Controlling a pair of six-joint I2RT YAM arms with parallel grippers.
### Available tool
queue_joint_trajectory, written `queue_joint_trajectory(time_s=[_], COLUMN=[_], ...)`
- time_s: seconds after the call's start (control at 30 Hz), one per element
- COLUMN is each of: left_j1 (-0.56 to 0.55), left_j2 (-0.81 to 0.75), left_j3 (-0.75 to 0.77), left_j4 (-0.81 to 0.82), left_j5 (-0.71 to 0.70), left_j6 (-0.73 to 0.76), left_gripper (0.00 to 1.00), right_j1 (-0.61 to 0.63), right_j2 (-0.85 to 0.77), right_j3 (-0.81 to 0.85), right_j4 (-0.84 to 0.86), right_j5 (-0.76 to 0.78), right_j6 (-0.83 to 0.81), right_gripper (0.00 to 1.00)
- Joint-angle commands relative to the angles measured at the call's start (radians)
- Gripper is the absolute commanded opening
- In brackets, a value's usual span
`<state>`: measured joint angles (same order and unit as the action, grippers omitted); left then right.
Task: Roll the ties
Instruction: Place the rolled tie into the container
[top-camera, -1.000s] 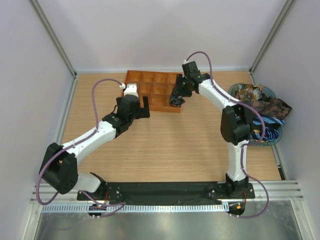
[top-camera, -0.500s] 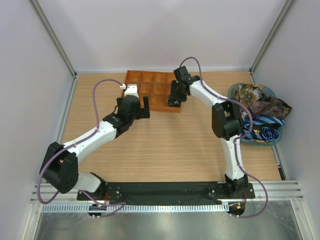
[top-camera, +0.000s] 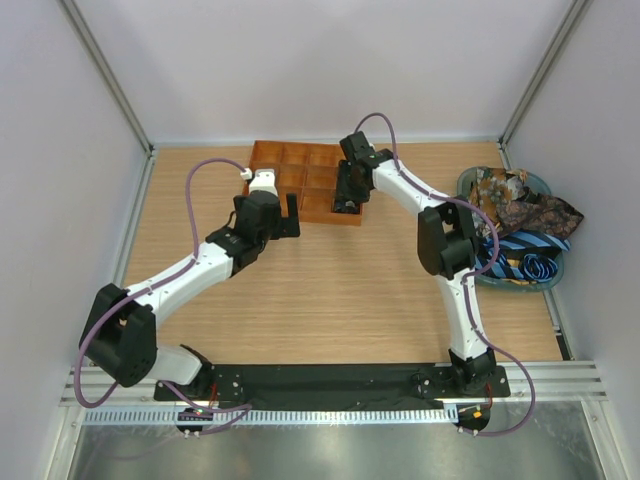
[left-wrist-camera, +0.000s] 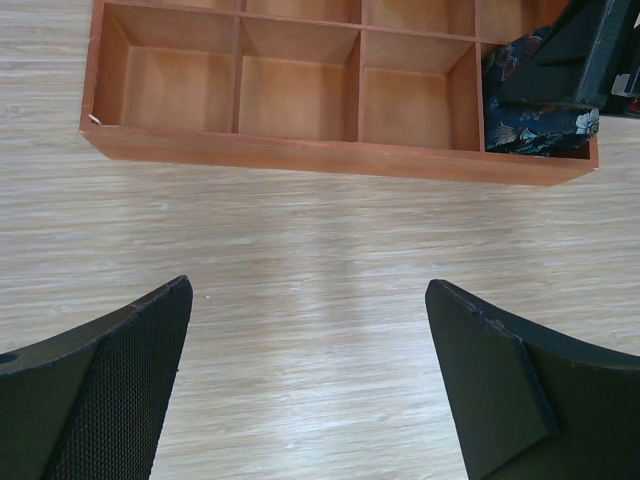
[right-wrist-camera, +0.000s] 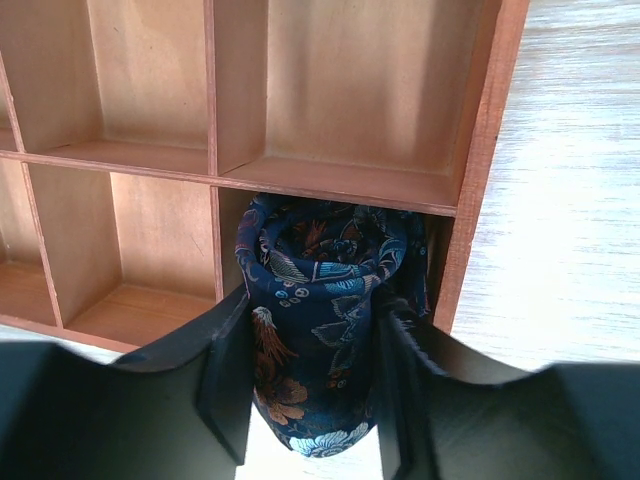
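A rolled tie (right-wrist-camera: 315, 330), dark blue with a brown and teal floral pattern, sits between the fingers of my right gripper (right-wrist-camera: 312, 385), which is starting to open. The roll's far end is inside the corner compartment of the orange tray (right-wrist-camera: 480, 150), the right end of the row nearest me; the left wrist view shows the roll (left-wrist-camera: 535, 105) there too. More ties (top-camera: 520, 205), unrolled, lie heaped at the right. My left gripper (left-wrist-camera: 305, 380) hangs open over bare wood just in front of the tray (left-wrist-camera: 300, 152), holding nothing.
A round teal basket (top-camera: 476, 180) by the right wall holds the loose ties, with blue striped ones (top-camera: 530, 262) at its near side. The tray's other visible compartments (left-wrist-camera: 298, 95) hold nothing. White walls and metal posts close in the table.
My right arm has lowered the rolled tie into the tray's near right corner compartment. The left arm has not moved.
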<state>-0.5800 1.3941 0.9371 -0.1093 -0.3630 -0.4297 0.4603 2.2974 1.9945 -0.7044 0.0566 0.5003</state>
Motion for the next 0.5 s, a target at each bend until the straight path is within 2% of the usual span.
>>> queue_joint_trajectory(time_s=[0.0,0.13,0.23,0.27,0.3,0.47], left_j1=[0.005,0.005,0.005,0.005,0.005,0.005], left_j2=[-0.018,-0.023,-0.026,-0.026,-0.026,-0.029], left_j3=[-0.001,0.002,0.002,-0.001,0.000,0.002], left_j4=[0.036,0.031,0.028,0.028,0.026,0.022], left_j5=[-0.004,-0.004,-0.005,-0.007,-0.007,-0.005], left_j6=[0.009,0.012,0.012,0.012,0.016,0.016], left_gripper=[1.00,1.00,1.00,1.00,1.00,1.00], right_j1=[0.012,0.017,0.020,0.021,0.021,0.026], right_j2=[0.007,-0.007,-0.012,-0.013,-0.015,-0.023], right_j3=[0.018,0.059,0.073,0.073,0.076,0.105], right_j4=[-0.018,-0.056,-0.067,-0.069,-0.070,-0.086], right_j5=[0.034,0.046,0.058,0.061,0.065,0.074], right_j6=[0.017,0.017,0.014,0.014,0.014,0.006], right_gripper=[0.49,0.55,0.63,0.70,0.73,0.78])
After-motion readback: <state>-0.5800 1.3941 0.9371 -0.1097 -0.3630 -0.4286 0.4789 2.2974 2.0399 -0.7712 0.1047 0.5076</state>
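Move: The right gripper already holds the rolled tie inside the container's nearest right-hand compartment, whose middle is roughly 2 cm ahead of the hand point and some 2 cm below. An empty compartment lies about 10 cm ahead and straight in line, another about 2 cm ahead and 7 cm to the left. From the idle left hand the tie's compartment is roughly 13 cm ahead, 15 cm right and 12 cm below. Open the right fingers from about half shut to roughly three quarters open, ending their squeeze on the rolled tie's sides. As they spread, ease the right gripper up about 1 cm, with a slight draw back, keeping it pointed steeply down over the near-right compartment. ##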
